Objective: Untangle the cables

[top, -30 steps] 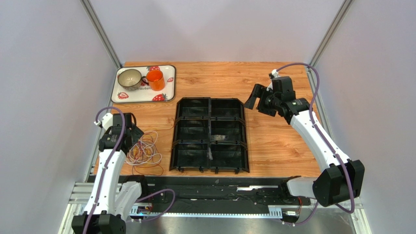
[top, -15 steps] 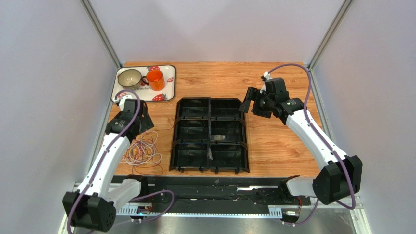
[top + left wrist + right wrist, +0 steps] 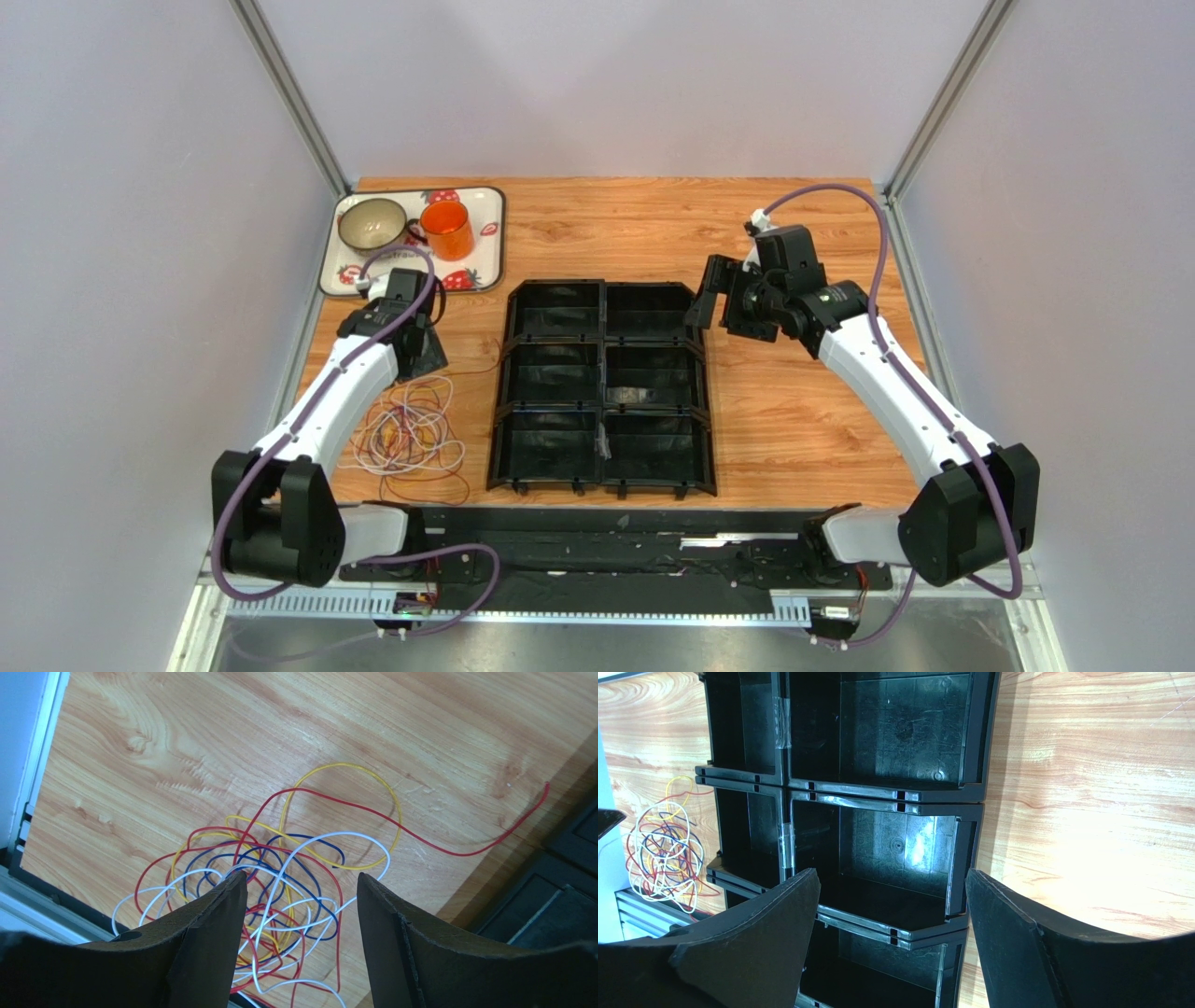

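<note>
The cables [image 3: 411, 434] lie as one loose tangle of thin white, red, yellow and blue loops on the wooden table, left of the black bin. In the left wrist view the tangle [image 3: 281, 875] lies on the table under and between my fingertips, with one red end trailing right toward the bin. My left gripper [image 3: 421, 353] [image 3: 302, 882] is open and empty, hovering over the tangle's far edge. My right gripper [image 3: 709, 294] [image 3: 892, 875] is open and empty above the bin's far right corner. The tangle also shows small in the right wrist view [image 3: 664, 850].
A black six-compartment bin [image 3: 603, 340] [image 3: 878, 798] stands mid-table. A strawberry-print tray [image 3: 484, 238] at the far left holds an orange mug [image 3: 446, 228] and a bowl [image 3: 372, 224]. The table's left edge [image 3: 31, 777] is close to the tangle.
My left arm has stretched out, carrying its gripper from the tangle's left side toward its far edge, nearer the tray. My right gripper has shifted a little left toward the bin.
</note>
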You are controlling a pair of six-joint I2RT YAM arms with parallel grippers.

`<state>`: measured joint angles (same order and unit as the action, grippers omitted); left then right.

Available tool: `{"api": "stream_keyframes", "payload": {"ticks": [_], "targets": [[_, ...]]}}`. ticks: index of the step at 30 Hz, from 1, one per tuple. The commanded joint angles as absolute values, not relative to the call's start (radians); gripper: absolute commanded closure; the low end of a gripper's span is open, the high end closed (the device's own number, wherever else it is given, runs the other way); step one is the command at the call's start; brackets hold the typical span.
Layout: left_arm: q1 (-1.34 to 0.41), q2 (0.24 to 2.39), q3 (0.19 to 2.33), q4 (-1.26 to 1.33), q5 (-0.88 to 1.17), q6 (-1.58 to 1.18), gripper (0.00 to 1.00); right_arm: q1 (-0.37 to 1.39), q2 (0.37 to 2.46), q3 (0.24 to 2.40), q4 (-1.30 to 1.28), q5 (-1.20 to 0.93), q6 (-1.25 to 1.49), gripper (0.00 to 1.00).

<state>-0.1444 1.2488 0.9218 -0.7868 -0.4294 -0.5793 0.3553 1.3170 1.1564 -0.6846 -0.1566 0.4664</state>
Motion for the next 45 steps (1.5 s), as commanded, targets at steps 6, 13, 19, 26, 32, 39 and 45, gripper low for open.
{"api": "stream_keyframes", "payload": {"ticks": [6,13,19,26,32,39,45], "targets": [[-0.146,1.29,0.835,-0.752,-0.44,-0.678,0.31,0.38,1.31,1.16,-0.693,-0.127,0.445,0.2],[-0.144,1.299,0.831,-0.727,-0.433,-0.681,0.62,0.387,1.315,1.152,-0.692,-0.121,0.443,0.2],[-0.144,1.332,0.888,-0.739,-0.445,-0.657,1.0,0.391,1.327,1.15,-0.686,-0.121,0.445,0.2],[-0.215,1.241,1.254,-0.857,-0.469,-0.585,1.0,0.399,1.328,1.173,-0.693,-0.115,0.449,0.2],[-0.327,1.305,1.76,-1.012,-0.544,-0.488,1.0,0.406,1.313,1.219,-0.721,-0.115,0.463,0.2],[-0.419,1.3,2.08,-1.002,-0.54,-0.335,1.0,0.416,1.267,1.239,-0.735,-0.121,0.477,0.2],[-0.42,1.096,1.814,-0.816,-0.563,-0.308,1.0,0.468,1.246,1.253,-0.687,-0.184,0.472,0.2]]}}
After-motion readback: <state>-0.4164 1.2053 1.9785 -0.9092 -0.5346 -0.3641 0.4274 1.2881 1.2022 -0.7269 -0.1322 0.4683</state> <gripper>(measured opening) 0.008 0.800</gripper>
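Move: The cables' tangle is centred some 6 cm back from the open left hand, 3 cm to its left and 6 cm below. From the left hand, the orange mug stands about 18 cm ahead and 2 cm right, and the black bin tray's middle is 23 cm right and 1 cm back. From the right hand the tangle lies roughly 40 cm left, 10 cm back and 13 cm below. Left hand sinks about 4 cm, pinches cables at the tangle's far edge, lifts some 40 cm, fingers tipping upward. ##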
